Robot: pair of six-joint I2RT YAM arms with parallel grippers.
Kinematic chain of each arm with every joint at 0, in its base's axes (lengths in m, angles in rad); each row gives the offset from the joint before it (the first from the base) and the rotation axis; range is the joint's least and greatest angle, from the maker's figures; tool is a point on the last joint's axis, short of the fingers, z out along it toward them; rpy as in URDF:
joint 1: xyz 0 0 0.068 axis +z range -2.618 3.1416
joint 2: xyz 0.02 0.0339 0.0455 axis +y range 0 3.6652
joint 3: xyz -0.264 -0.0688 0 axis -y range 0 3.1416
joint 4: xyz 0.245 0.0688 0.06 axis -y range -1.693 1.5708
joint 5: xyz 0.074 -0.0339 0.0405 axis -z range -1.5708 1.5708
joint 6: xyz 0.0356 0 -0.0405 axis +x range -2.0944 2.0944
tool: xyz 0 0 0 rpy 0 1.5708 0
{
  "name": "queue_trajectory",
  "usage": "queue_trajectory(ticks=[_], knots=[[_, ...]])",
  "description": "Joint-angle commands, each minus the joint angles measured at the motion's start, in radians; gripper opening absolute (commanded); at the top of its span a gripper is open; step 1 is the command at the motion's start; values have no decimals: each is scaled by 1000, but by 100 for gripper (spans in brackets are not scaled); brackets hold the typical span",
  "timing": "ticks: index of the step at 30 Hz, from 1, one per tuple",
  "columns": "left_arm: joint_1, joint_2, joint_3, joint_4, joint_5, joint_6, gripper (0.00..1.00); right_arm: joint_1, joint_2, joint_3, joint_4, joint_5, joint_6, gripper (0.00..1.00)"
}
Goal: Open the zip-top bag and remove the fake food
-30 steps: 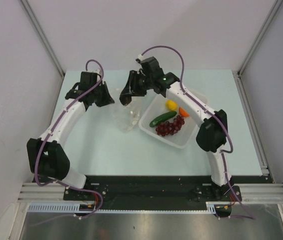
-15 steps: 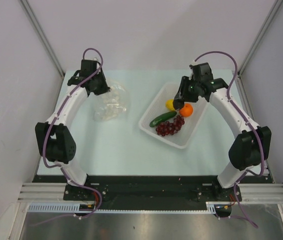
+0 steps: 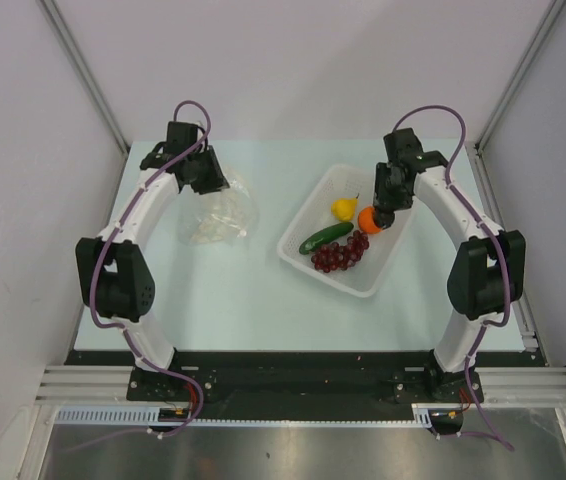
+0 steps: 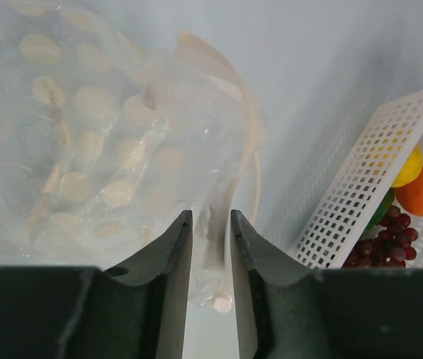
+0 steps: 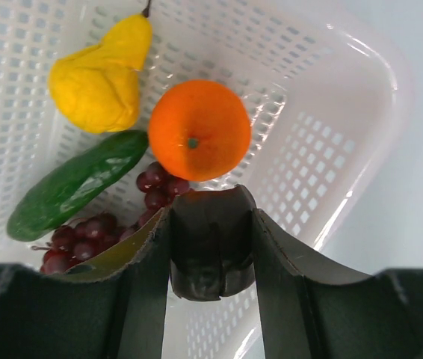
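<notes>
The clear zip-top bag (image 3: 221,215) lies crumpled on the table at the left. My left gripper (image 3: 213,182) is at its far edge. In the left wrist view the bag (image 4: 92,149) fills the left side, and its zip edge runs loosely through the narrow gap of the open left gripper (image 4: 211,217). My right gripper (image 3: 381,205) hovers over the white basket (image 3: 363,280). It (image 5: 211,213) is shut on a small dark round fruit (image 5: 211,254). In the basket lie an orange (image 5: 199,129), a yellow pear (image 5: 99,78), a green cucumber (image 5: 77,183) and a grape bunch (image 5: 84,239).
The basket (image 5: 331,149) stands slanted at the right of the pale table, and its rim also shows in the left wrist view (image 4: 361,187). Grey walls and metal rails enclose the table on three sides. Both arm bases stand at the near edge.
The right gripper swung from beside the bag to above the basket, carrying the dark fruit. The left gripper pulled the bag leftwards, and its jaws have since parted a little.
</notes>
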Motion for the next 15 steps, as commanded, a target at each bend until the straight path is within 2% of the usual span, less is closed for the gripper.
queue_trajectory(ticks=[1,3,4,7,12,15], knots=[[2,-81,14,29,38,11,41,-5,18,46,-52,66,-29,27],[4,-92,0,41,46,15,48,9,9,25,-56,39,-21,30],[2,-97,-3,42,51,15,54,17,-13,8,-52,36,-17,34],[2,-115,-8,40,65,17,65,46,-37,-58,-37,14,-6,43],[1,-150,-17,43,97,19,72,54,-16,-81,-26,-1,6,60],[-1,-184,-23,35,120,22,72,61,-16,-82,-27,20,-1,76]])
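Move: The dark fruit in the right hand is headed for the basket floor about 5 cm back and 1 cm left of that hand, roughly 8 cm down. The orange lies level with the hand, 1 cm left and 6 cm below; at much the same depth, the pear is 1 cm ahead and 7 cm left, the grapes 9 cm back and 8 cm left. From the left hand, the bag's middle is some 3 cm back, 3 cm left and 13 cm down. The dark fruit, still held at first, is carried back towards the robot and down into the basket, about 3.5 cm each way and slightly left, past the orange; near the end the right fingers spread and let go of it. Meanwhile the left hand, its fingers already opening, spreads them wide and rises about 4 cm away from the bag. ##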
